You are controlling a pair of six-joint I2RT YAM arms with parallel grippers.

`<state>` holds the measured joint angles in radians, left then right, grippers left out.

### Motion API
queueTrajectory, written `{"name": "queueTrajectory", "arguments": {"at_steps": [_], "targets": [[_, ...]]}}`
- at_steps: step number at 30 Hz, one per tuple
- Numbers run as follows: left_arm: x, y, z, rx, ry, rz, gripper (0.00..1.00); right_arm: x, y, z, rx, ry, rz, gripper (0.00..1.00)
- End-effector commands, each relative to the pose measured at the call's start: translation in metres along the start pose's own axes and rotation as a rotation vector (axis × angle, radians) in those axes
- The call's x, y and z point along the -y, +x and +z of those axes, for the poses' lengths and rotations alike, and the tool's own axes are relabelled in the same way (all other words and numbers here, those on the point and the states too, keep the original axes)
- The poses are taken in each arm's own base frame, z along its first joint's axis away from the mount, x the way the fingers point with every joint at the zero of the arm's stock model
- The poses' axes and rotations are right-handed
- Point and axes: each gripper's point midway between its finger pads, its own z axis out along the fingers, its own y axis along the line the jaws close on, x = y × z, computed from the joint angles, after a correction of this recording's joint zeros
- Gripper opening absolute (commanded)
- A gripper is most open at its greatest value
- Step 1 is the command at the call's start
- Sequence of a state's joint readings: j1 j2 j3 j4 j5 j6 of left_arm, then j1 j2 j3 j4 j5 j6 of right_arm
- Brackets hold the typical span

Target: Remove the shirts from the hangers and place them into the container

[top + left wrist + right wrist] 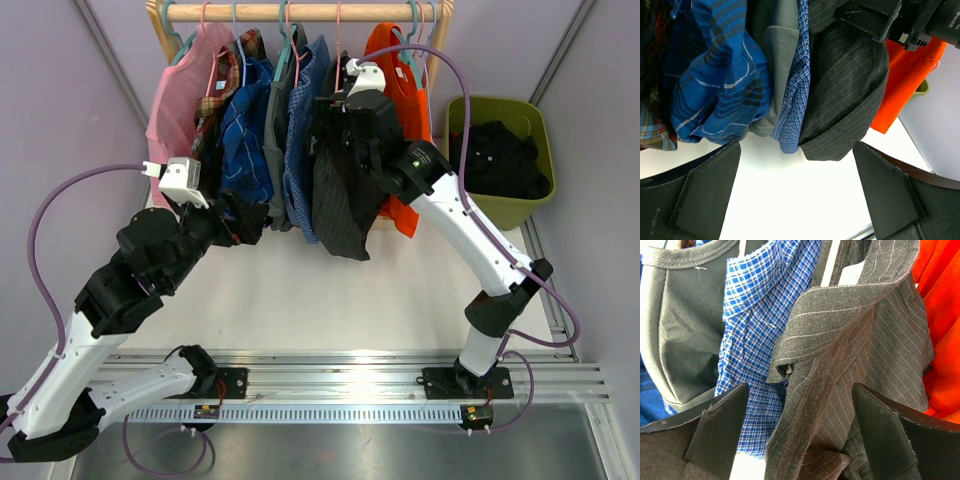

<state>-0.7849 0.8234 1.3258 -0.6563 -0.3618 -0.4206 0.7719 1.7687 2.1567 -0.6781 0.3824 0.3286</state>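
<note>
Several shirts hang on hangers [290,35] from a wooden rod [300,12]: pink [180,100], blue plaid [245,130], grey [277,130], blue checked [300,160], black pinstriped [340,205], orange [405,95]. My right gripper [800,435] is open at the pinstriped shirt [850,355], just below its collar, and the front edge lies between the fingers. My left gripper [797,195] is open below the hems, holding nothing; the pinstriped hem [845,110] and the checked hem [792,115] hang just beyond it. The olive-green container [530,112] stands at the right.
A dark garment [500,160] lies in the container. The right arm's wrist [900,20] shows at the top right of the left wrist view, against the pinstriped shirt. White table [300,290] lies under the rack, and a metal rail [350,375] runs along the near edge.
</note>
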Motion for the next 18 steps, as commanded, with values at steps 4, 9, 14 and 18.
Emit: {"name": "queueTrajectory", "arguments": {"at_steps": [4, 9, 14, 18], "targets": [[0.000, -0.010, 0.000, 0.047, -0.012, -0.027, 0.99, 0.010, -0.008, 0.002, 0.030, 0.035, 0.013, 0.87], [0.000, -0.010, 0.001, 0.047, -0.012, -0.031, 0.99, 0.014, 0.000, 0.007, 0.011, 0.041, 0.017, 0.81], [0.000, -0.011, 0.000, 0.050, -0.012, -0.032, 0.99, 0.017, 0.000, 0.006, 0.011, 0.041, 0.020, 0.71], [-0.001, -0.011, 0.000, 0.051, -0.014, -0.034, 0.99, 0.020, -0.001, 0.006, 0.014, 0.042, 0.023, 0.67]]}}
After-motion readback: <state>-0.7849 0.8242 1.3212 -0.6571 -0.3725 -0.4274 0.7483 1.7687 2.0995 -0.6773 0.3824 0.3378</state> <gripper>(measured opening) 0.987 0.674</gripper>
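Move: Right in front of the right hand hangs the grey pinstriped shirt, its turned-down front edge already between the open fingers; its middle lies roughly 3 cm ahead, 2 cm right and 8 cm below. The blue gingham shirt hangs about 5 cm to the hand's left and the orange shirt about 13 cm to its right, both some 4 cm ahead and 8 cm down. From the left hand, the pinstriped shirt is about 20 cm ahead, 16 cm right and 7 cm below. Closing the right gripper's wide-open fingers to about two thirds around the pinstriped shirt's front edge, the right hand first all but holds its place, then sinks about 2.5 cm down the shirt's front, easing about 1 cm forward and to the right. Its wrist hardly tips; a firm pinch isn't reached yet. ##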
